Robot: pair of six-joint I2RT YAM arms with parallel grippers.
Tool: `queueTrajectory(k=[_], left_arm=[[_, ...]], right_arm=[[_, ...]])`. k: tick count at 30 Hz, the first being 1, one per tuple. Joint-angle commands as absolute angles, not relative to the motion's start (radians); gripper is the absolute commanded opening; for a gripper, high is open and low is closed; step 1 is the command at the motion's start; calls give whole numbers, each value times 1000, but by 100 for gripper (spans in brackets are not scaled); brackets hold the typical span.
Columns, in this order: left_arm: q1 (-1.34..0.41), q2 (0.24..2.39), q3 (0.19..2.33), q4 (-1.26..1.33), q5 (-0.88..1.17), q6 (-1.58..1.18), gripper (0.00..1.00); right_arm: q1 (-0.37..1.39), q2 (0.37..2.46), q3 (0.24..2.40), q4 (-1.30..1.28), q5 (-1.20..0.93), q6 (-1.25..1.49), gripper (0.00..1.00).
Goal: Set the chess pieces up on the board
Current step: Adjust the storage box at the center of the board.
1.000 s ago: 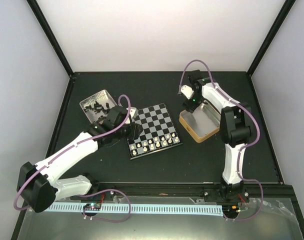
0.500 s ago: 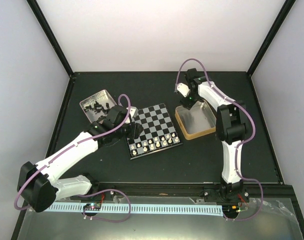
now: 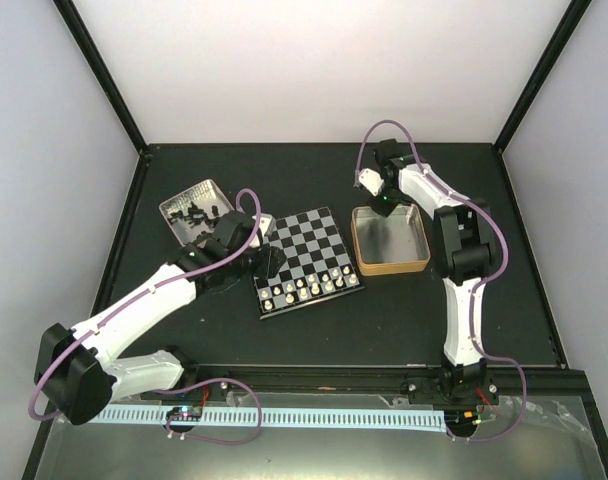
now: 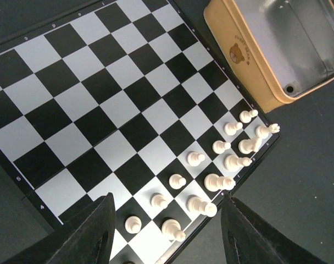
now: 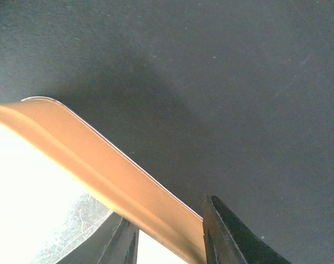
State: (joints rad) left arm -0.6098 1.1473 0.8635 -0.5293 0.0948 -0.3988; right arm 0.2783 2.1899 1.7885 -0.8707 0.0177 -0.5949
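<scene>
The board (image 3: 306,243) lies mid-table, with cream-white chess pieces (image 3: 309,288) lined along its two nearest rows. Black chess pieces (image 3: 194,212) lie heaped in a metal tray (image 3: 174,203) at the back left. My left gripper (image 3: 267,262) hovers open over the board's near-left corner. In the left wrist view its fingers (image 4: 168,197) frame the white pieces (image 4: 211,181) on the board (image 4: 101,99) and hold nothing. My right gripper (image 3: 382,205) straddles the far wall of the tan box (image 3: 389,266). One finger is inside and one outside that wall (image 5: 101,159), and the jaws (image 5: 167,212) are shut on it.
The tan box is open, with a shiny metal floor (image 3: 391,235) and no pieces showing in it; it sits just right of the board. Black frame posts (image 3: 99,70) and pale walls bound the dark table. A cable rail (image 3: 284,415) runs along the near edge.
My right gripper has closed onto the tan box's far wall. The box has swung from tilted to square with the table. The left arm has not moved.
</scene>
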Motion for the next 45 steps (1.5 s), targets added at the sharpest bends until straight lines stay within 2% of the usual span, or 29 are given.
queueTrajectory(k=[1,5,12,20,28,35,45], left_arm=[[-602,1133,856,-515,112,-400,54],[-601,1134,851,-509,114,-403,54],[-601,1136,846,-497,124,-403,54],[-599,1144,846,-485,141,-396,53],[-598,1159,848,-477,159,-389,53],[-597,1155,849,-479,165,-386,53],[-593,1155,856,-484,170,-378,53]], right_arm=[[268,2162,1738,-819,99,-577,31],[246,2133,1687,-790,143,-546,29],[190,2087,1625,-747,206,-399,16],[129,1992,1483,-674,244,-187,16],[108,1896,1391,-674,337,150,13],[109,1853,1288,-692,389,296,12],[109,1744,1102,-639,301,521,1]])
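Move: The right fingers straddle the far wall of the storage box. The box's middle lies about 9 cm back and 2 cm to the right of them, 3 cm lower, and its right wall is roughly 8 cm back and 12 cm right. The chessboard's middle is some 16 cm back and 23 cm left; its nearest white pieces stand about 19 cm back, 10 cm left. From the left hand, the box's middle lies around 7 cm ahead, 31 cm right and 14 cm down. Sweep the right hand about 15 cm to the right at rim height, curving back some 9 cm over the second part, so that it goes from the box's far wall to its right wall. Turn the wrist roughly 65 degrees clockwise on the way and close the fingers almost fully, ending with the right rim pinched between them. ##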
